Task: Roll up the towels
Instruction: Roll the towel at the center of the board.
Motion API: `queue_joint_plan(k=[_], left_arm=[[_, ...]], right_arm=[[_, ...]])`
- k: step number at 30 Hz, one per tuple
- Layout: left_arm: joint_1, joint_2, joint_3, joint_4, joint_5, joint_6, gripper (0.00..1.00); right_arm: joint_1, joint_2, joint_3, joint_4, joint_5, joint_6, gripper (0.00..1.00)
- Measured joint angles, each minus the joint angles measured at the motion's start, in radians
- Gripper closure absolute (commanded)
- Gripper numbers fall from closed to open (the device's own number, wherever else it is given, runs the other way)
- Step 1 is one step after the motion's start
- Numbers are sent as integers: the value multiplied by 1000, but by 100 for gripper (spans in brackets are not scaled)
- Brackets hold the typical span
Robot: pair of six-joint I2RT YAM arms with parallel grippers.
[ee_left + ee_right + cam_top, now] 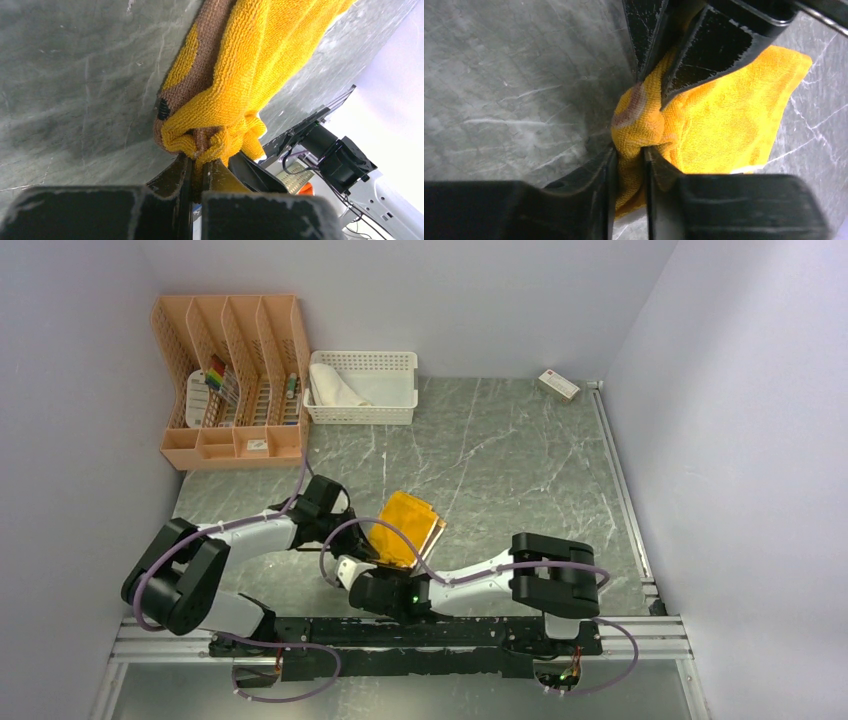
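Observation:
The mustard-yellow towel lies bunched on the marble table, its near-left edge lifted. My left gripper is shut on a gathered corner of it, with cloth squeezed between the jaws. My right gripper is pinched on the same edge a little nearer to me, with yellow cloth filling the gap between its jaws. The left gripper's fingers show at the top of the right wrist view. The white towel lies crumpled in the white basket at the back.
A peach desk organiser with small items stands at the back left beside the basket. A small box lies at the back right. Purple cables loop over both arms near the towel. Walls close in the table on three sides.

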Motion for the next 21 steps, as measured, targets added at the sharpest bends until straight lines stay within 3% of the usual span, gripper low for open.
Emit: queue_joint_plan(k=[1,2,6,7,11,13,21], left_arm=[[3,0,-2,4,9,-3,93],[6,0,-2,6,14,-4,93],[39,-4,-2,7,50,-3,93],[50,-9,-2,4,58,-1,89],[88,-55,5,-23,89,21,44],[107,-95,21,-54,94,35,30],[134,-207,104,-113,93,83,28]], right_arm=[[0,7,4,0,7,1,87],[0,15,10,-2,11,7,99],[-17,12,12,2,-8,39,100],[-32,-2,2,13,-38,49,100],[-154,-141,-75,73,-282,107,100],[-225,-197,-94,79,-399,136,100],[-473,-227,-108,95,-865,276,100]])
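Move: The towel's bunched near edge is already between the right hand's partly open fingers, right at its hand point; the flat rest of the towel has its middle about 6 cm ahead and 3 cm to the right, 2 cm lower. The white basket stands some 34 cm ahead and 5 cm left. The left fingers still hold the towel's near-left end; from them the bunched edge lies roughly 3 cm right and 2 cm back. Staying almost in place at first, the right fingers close and pinch the bunched near edge, then lift it about 3.5 cm and carry it forward 2.5 cm while the wrist turns some 50 degrees, swinging the fingers from slanting ahead to pointing left, still slanting down. The left hand keeps its grip until the right has closed, then opens wide and rises about 8 cm off the towel, also going a little forward. ##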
